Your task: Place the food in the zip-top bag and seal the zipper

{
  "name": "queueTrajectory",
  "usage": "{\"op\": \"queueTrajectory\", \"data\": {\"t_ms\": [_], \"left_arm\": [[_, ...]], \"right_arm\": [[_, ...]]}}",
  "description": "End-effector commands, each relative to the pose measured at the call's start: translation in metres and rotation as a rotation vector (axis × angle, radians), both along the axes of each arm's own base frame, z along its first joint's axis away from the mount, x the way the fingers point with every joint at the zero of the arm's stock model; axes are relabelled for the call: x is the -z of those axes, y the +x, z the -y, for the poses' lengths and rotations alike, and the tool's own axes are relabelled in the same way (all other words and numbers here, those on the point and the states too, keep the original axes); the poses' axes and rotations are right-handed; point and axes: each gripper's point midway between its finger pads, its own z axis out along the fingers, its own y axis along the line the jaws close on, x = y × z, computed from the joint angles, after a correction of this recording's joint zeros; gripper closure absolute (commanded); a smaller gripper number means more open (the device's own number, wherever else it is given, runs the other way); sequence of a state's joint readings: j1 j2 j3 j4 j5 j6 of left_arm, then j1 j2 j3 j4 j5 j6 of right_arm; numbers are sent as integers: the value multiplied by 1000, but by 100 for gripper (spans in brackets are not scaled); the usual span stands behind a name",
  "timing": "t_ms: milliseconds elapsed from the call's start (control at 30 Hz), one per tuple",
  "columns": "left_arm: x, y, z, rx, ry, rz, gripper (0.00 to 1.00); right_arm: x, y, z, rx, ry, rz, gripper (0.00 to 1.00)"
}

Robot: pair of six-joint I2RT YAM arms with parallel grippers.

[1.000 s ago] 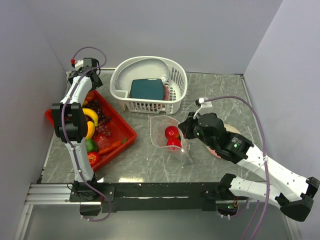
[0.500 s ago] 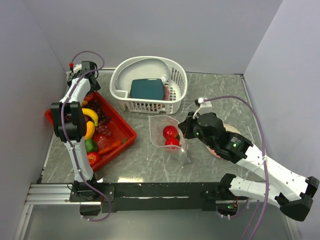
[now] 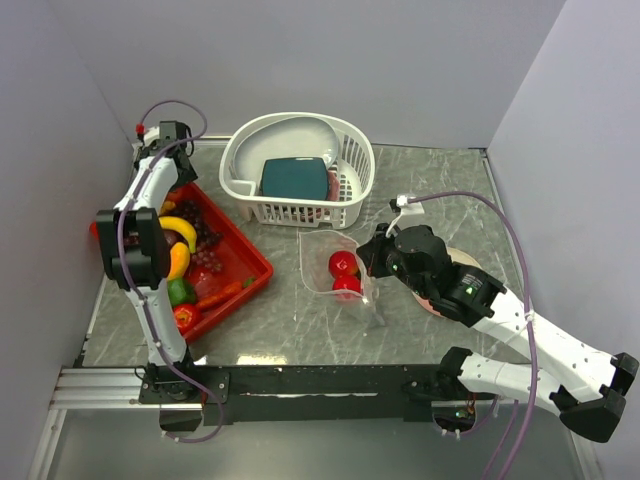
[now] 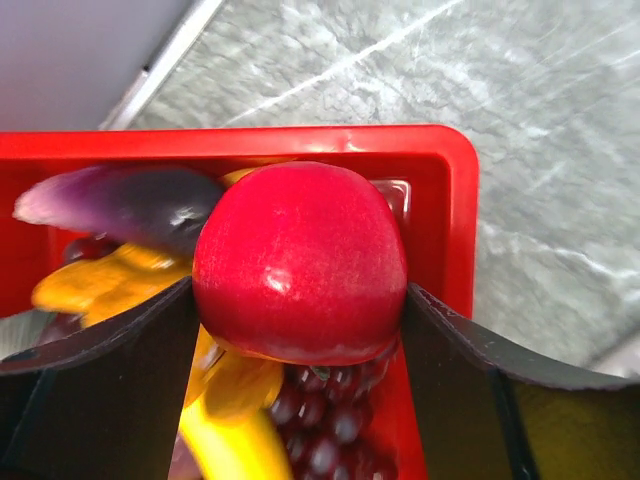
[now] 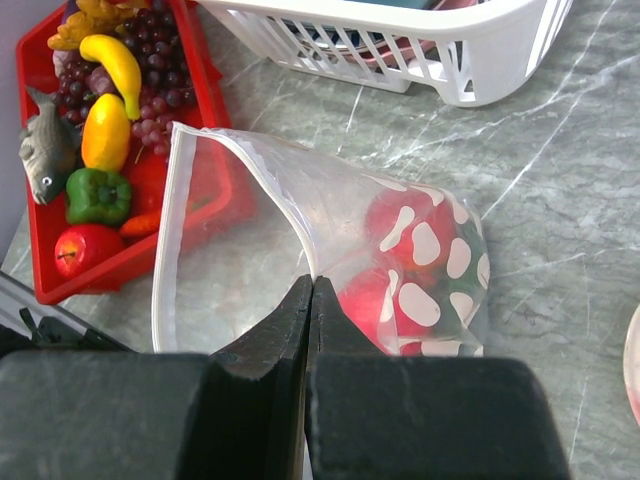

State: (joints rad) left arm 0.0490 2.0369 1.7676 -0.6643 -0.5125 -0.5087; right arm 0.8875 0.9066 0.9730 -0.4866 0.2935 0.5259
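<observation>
A red round tomato (image 4: 300, 260) sits between my left gripper's (image 4: 300, 292) fingers, both pads touching it, over the far corner of the red tray (image 4: 440, 200). Grapes (image 4: 320, 420) and a banana (image 4: 225, 430) lie beneath it. The zip-top bag (image 3: 322, 252) stands open on the table with two red tomatoes (image 3: 344, 264) inside. My right gripper (image 5: 312, 285) is shut on the bag's right rim, where the zipper (image 5: 165, 250) strip runs round the mouth. More food lies in the tray: a green pepper (image 5: 97, 195), a red fruit (image 5: 78, 248) and a yellow piece (image 5: 105, 130).
A white slotted basket (image 3: 300, 212) holding a teal block (image 3: 295, 178) stands behind the bag. A toy fish (image 5: 45, 150) lies in the tray (image 3: 255, 262). A pale plate (image 3: 462, 262) lies partly under my right arm. Walls close in left, back and right.
My left gripper's fingers have closed in onto the red tomato, and the left arm has shifted slightly left. The right arm and bag have not moved.
</observation>
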Motion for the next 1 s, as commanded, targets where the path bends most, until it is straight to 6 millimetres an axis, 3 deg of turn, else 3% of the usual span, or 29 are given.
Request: {"op": "queueTrajectory", "data": {"t_ms": [0, 133, 233, 300, 333, 367, 400, 433, 500, 533, 667, 733, 800, 833, 900, 967], "left_arm": [[-78, -11, 6, 35, 11, 155, 34], [-107, -26, 22, 69, 3, 209, 35], [-141, -47, 49, 120, 6, 287, 36], [-140, -60, 81, 184, -16, 289, 36], [-156, -72, 92, 207, -32, 334, 36], [-149, -80, 121, 277, -58, 329, 36], [-153, -87, 136, 305, -90, 350, 36], [-167, -100, 155, 364, -157, 396, 38], [-169, -119, 199, 477, -273, 430, 39], [-178, -138, 227, 565, -338, 458, 40], [-190, -182, 290, 729, -515, 490, 43], [-189, -206, 318, 815, -563, 474, 43], [-190, -224, 334, 851, -603, 469, 42], [-183, -237, 347, 892, -622, 447, 42], [-181, -247, 360, 922, -679, 453, 42], [-167, -258, 372, 957, -719, 409, 43]], "right_arm": [[-16, 8, -1, 19, 36, 52, 100], [-13, 8, -2, 19, 31, 44, 100], [-12, 10, -4, 20, 33, 38, 100], [-11, 10, -5, 22, 34, 33, 100], [-10, 11, -6, 22, 32, 31, 100], [-9, 11, -7, 21, 31, 28, 100], [-10, 11, -7, 24, 35, 27, 100], [-7, 13, -8, 25, 27, 21, 100], [-5, 14, -8, 36, 22, 15, 100], [-3, 16, -9, 43, 18, 12, 100], [2, 22, -11, 67, 10, 1, 100], [6, 25, -12, 78, -1, -5, 100], [8, 29, -12, 99, -10, -9, 100], [9, 30, -11, 107, -17, -9, 100], [8, 33, -10, 126, -23, -5, 100], [7, 35, -10, 134, -21, -6, 100]]}}
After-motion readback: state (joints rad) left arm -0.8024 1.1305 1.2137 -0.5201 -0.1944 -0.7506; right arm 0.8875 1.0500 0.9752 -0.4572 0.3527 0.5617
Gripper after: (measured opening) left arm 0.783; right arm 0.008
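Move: The left hand already holds the red fruit over the far end of the red tray, whose middle is roughly 22 cm back and 6 cm to the right. The bag's open mouth lies about 42 cm to its right, 28 cm back and 6 cm higher, with the white basket about 34 cm to its right and level ahead. From the right hand, pinching the bag's rim, the mouth is some 6 cm left and 6 cm lower; the bagged fruit sits about 15 cm below, 2 cm left and 1 cm ahead. Keeping its grip on the red fruit, the left hand lifts steeply out of the tray, then sweeps fast to the right and back towards the bag's open mouth, some 40 cm across and 17 cm up in all, turning clockwise about 50 degrees on the way. The right hand keeps the bag's rim pinched and eases it down about 3–4 cm and slightly forward. ##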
